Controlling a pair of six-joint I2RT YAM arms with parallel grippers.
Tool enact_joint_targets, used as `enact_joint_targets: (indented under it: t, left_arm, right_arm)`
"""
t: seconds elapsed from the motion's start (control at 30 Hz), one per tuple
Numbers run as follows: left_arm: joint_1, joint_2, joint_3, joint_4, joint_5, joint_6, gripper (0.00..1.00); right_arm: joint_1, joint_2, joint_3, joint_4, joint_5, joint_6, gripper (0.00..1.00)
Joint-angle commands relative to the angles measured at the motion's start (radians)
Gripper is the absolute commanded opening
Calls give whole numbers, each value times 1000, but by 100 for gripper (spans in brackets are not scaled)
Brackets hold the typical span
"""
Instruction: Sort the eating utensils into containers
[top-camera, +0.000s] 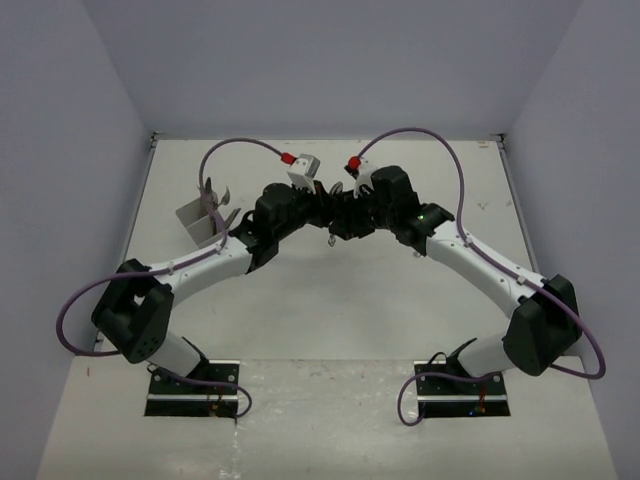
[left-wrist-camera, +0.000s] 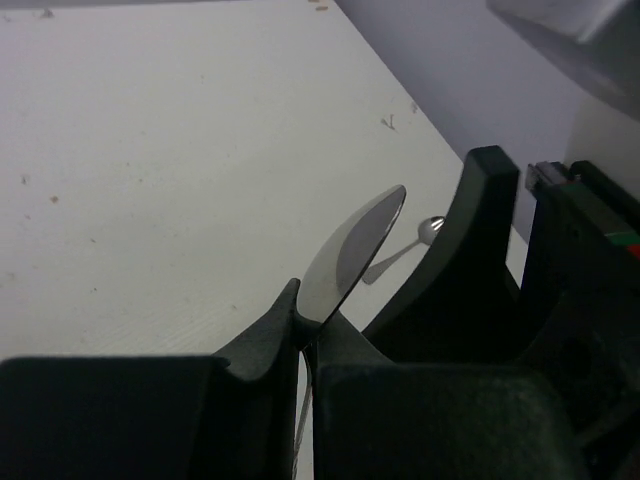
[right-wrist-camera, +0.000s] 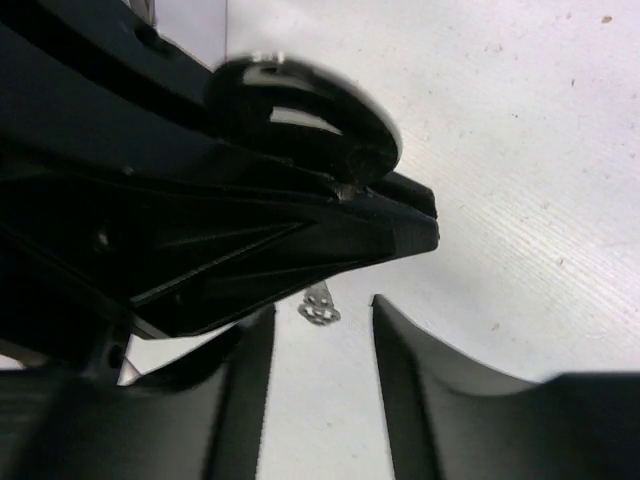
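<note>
My left gripper (left-wrist-camera: 312, 312) is shut on a shiny silver spoon (left-wrist-camera: 355, 250), whose bowl sticks up past the fingertips. Seen from the right wrist, that spoon (right-wrist-camera: 310, 110) sits in the left arm's dark fingers (right-wrist-camera: 300, 235), and its patterned handle end hangs just beyond my right gripper (right-wrist-camera: 320, 335). The right jaws stand apart and touch nothing. From above, both grippers meet mid-table: left gripper (top-camera: 318, 212), right gripper (top-camera: 350, 218). The grey container (top-camera: 197, 222) stands at the left with utensils (top-camera: 214, 195) upright in it.
A second spoon (left-wrist-camera: 405, 250) lies flat on the white table beyond the left fingers. The right arm's dark finger (left-wrist-camera: 480, 250) fills the right side of the left wrist view. Grey walls enclose the table on three sides.
</note>
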Motion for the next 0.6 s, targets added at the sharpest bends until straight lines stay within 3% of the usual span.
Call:
enact_joint_targets:
  t: [0.0,0.03,0.07,0.27,0.4,0.57]
  left_arm:
    - [-3,-51,79,-47,57,199,0]
    - [-3,-79,78,-52,39,233,0]
    - [-1,-97,75,-64,28,317,0]
    - [45,-327,-63,-64,7,670,0]
    - [193,-533,-177,-136,120,767,0]
    - [289,-683,-347,-193,78,905,0]
  right_arm:
    - [5,-31,49,10,-20,-8,50]
    - [5,-40,49,12,-34,-8,66]
    - [5,-50,49,13,-64,-10,99]
    - [-8,-125,-13,17,-43,27,99]
    - [-59,-156,-88,18,25,73,99]
    - [-174,-182,-123,4,-75,73,99]
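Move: My left fingers already hold the spoon being handed over. The container caddy it goes to lies about 32 cm to their left, some 4 cm farther out and roughly 17 cm below. My right hand, already opening at the handover, has the spoon left on the table about 28 cm to its right, 4 cm ahead and 20 cm below, and the caddy some 33 cm to its left and 8 cm ahead. From my left hand that spoon is about 29 cm right, level fore and aft. I finish the handover: my right fingers spread from partly open to wide and leave the spoon, lifting about 3 cm, then heading right and sinking a little. My left hand keeps its pinch below the bowl, rises first, then sweeps left, about 17 cm across and 10 cm up, towards the caddy, drawing slightly back and rolling some 45 degrees clockwise as seen from behind it. ##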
